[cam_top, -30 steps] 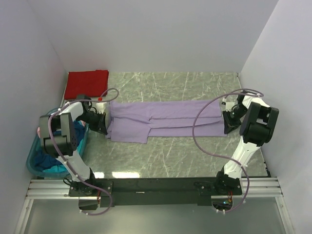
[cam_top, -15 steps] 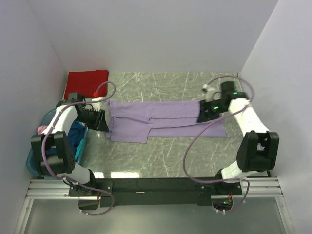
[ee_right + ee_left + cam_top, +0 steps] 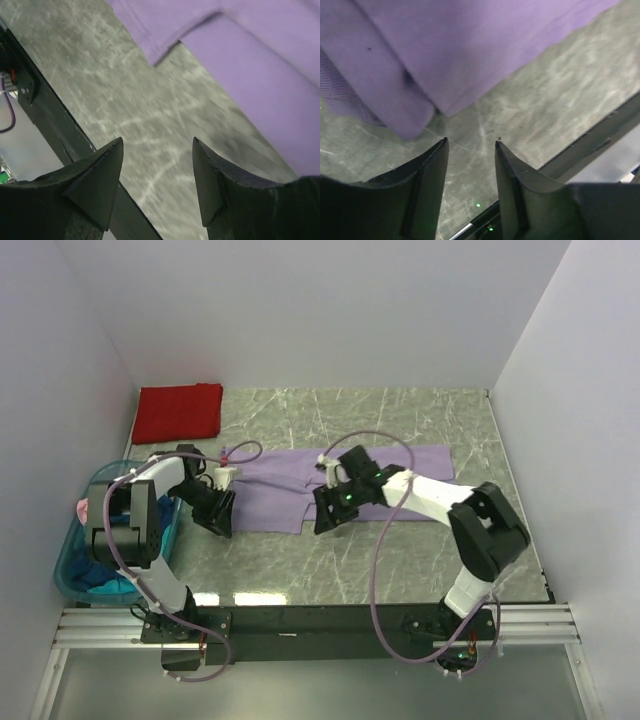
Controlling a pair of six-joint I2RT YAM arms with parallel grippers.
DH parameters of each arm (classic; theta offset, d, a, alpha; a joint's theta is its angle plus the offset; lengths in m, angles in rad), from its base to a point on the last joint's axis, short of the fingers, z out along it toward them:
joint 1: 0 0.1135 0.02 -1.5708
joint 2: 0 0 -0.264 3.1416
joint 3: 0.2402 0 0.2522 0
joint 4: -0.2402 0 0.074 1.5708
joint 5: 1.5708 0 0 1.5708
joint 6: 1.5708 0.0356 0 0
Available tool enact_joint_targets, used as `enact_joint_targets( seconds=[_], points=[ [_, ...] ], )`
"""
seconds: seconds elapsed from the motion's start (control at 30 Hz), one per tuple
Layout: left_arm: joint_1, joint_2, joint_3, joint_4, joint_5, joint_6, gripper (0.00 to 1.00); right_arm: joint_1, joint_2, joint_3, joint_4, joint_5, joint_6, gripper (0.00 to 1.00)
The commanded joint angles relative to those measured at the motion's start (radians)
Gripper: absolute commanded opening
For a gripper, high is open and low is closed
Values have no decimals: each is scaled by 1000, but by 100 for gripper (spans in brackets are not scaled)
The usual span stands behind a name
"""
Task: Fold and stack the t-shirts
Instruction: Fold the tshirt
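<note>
A light purple t-shirt lies flat across the middle of the marble table, long side running left to right. My left gripper hangs open over its front left corner; in the left wrist view the gripper has only bare marble between its fingers, with the purple cloth just beyond the tips. My right gripper stands open at the shirt's front edge near the middle. In the right wrist view the gripper is also empty, with the purple hem beyond it. A folded red t-shirt lies at the back left.
A translucent teal tub sits off the table's left edge, holding blue cloth and a bit of pink cloth. The black rail with both arm bases runs along the near edge. White walls close in the left, back and right.
Both grippers have opened and let go of the purple shirt. The right arm swept left from the shirt's right end to its middle. The left gripper moved a little forward.
</note>
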State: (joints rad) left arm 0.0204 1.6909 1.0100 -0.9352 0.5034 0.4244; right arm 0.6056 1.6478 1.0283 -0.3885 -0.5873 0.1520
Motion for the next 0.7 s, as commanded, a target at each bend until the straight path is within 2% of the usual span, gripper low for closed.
enact_joint_targets(
  seconds=[0.0, 0.13, 0.27, 0.47, 0.67],
  points=[
    [-2, 16, -20, 68, -58, -27, 50, 91, 59, 29, 157, 67, 124, 65],
    [-16, 30, -50, 130, -71, -50, 53, 143, 121, 16, 243, 96, 201, 66],
    [-46, 58, -19, 113, -48, -55, 53, 171, 170, 19, 290, 116, 228, 67],
    [-63, 69, 16, 131, -31, -99, 51, 177, 234, 47, 298, 197, 271, 68],
    [-68, 75, 30, 167, -62, -168, 50, 180, 276, 79, 309, 196, 305, 67]
  ],
)
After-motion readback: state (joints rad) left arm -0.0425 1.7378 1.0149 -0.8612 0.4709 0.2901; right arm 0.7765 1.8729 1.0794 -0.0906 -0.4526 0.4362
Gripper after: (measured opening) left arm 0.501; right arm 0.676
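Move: To the right hand's left, about 7 cm off, level with it fore and aft and some 6 cm below, lies the near right corner of the folded t-shirt's hem; the middle of the folded shirt body is about 12 cm ahead and 5 cm to its right. The left hand has the hem's near left corner 3 cm to its right, 2 cm ahead and 2 cm below. The laundry basket's middle stands about 27 cm to the left of that hand, level fore and aft. Reaching left about 8 cm and sinking some 4 cm, the right hand bends slightly back, then forward again, bringing its open fingers to the near right corner of the hem. The left hand drops about 1 cm beside the other corner, then creeps right 1–2 cm and slightly forward towards it, fingers still open. Neither hand has pinched the cloth. ##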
